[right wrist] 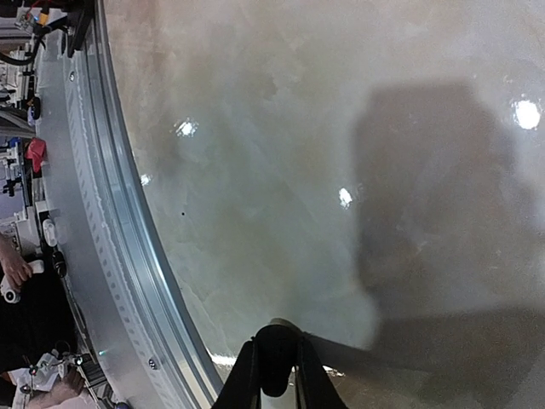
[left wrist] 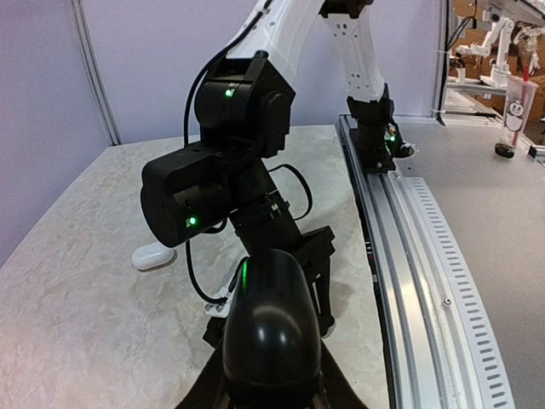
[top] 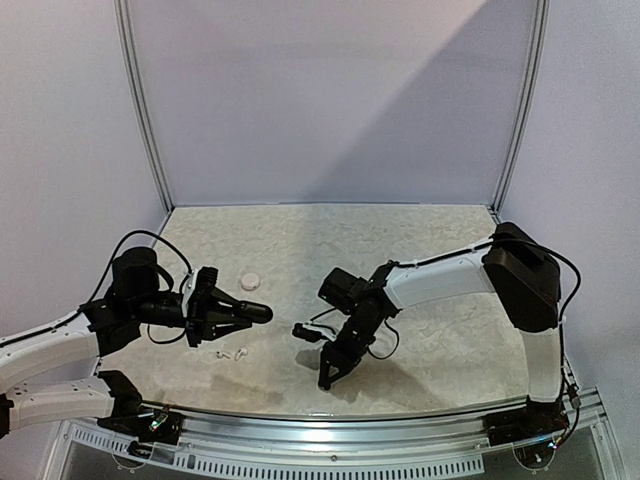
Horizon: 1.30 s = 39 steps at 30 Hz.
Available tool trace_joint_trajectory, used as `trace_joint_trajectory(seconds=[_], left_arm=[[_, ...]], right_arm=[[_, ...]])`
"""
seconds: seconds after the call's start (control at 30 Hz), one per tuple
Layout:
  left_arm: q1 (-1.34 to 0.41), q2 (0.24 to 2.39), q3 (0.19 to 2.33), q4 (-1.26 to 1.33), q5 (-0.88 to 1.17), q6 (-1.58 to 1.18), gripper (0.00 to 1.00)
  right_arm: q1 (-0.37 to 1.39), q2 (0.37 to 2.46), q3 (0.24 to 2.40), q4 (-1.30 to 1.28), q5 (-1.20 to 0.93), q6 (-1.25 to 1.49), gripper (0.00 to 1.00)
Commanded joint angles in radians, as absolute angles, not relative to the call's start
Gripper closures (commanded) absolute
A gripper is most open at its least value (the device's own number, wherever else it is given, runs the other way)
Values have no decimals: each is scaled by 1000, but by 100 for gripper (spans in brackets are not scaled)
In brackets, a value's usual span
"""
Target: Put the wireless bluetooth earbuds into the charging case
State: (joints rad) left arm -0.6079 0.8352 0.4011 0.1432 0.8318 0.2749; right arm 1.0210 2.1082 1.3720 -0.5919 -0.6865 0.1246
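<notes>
My left gripper (top: 250,312) is shut on a glossy black pebble-shaped charging case (left wrist: 272,332), held above the table with its rounded end towards the right arm. A second, white case (top: 250,282) lies shut on the table just behind it and shows as the white case (left wrist: 153,256) in the left wrist view. Two small white earbuds (top: 228,352) lie on the table in front of the left gripper. My right gripper (top: 327,375) points down at the near table edge. Its jaws (right wrist: 274,345) are shut on a small black earbud (right wrist: 278,362).
The metal rail (top: 350,420) runs along the near table edge, close under the right gripper. The right arm's wrist and cables (left wrist: 247,170) stand directly in front of the left gripper. White walls enclose the back and sides.
</notes>
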Motion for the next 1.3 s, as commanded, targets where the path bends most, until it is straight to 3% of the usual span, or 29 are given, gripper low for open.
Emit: trace_joint_trajectory(seconds=[0.0, 0.23, 0.63, 0.77, 0.8, 0.9, 0.93, 1.27], left_arm=[[-621, 825, 391, 135, 826, 268, 100], [-621, 830, 387, 143, 831, 270, 100], [-621, 826, 382, 147, 827, 269, 100], [-620, 818, 376, 176, 804, 218, 100], [-620, 815, 371, 196, 803, 202, 100], [-618, 809, 352, 247, 807, 169, 100], [-618, 811, 350, 256, 808, 165, 100], [-618, 816, 355, 269, 825, 187, 100]], right_arm=[[1025, 2151, 1420, -705, -619, 67, 86], [1019, 2145, 1461, -749, -530, 45, 63], [1001, 2062, 1593, -811, -423, -25, 51], [1000, 1944, 1531, -673, -362, -40, 47], [1000, 1906, 1484, -592, -360, -39, 42], [1020, 1738, 1297, -260, -356, -31, 10], [1039, 1685, 1261, -185, -344, -47, 5], [1153, 1753, 1371, -26, -211, -136, 1]])
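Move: The right gripper is down at the table with the black earbud between its fingertips. From it, the black case in the left gripper is about 13 cm left, 2 cm ahead and 18 cm up. The two white earbuds lie about 7 cm ahead and 19 cm left on the table; the white case is some 22 cm ahead and 9 cm right. For the left hand, the black case is in its fingers, and the black earbud is about 14 cm right, 2 cm back, 19 cm down. Open the right fingers to let go of the black earbud on the table, easing forward about 5 cm while still low. Then lift the right gripper some 22 cm, opening it wide and swinging the fingers up about 60 degrees until they point left, and finish by drawing left towards the black case's free end. Keep the left gripper holding the case out almost still. ##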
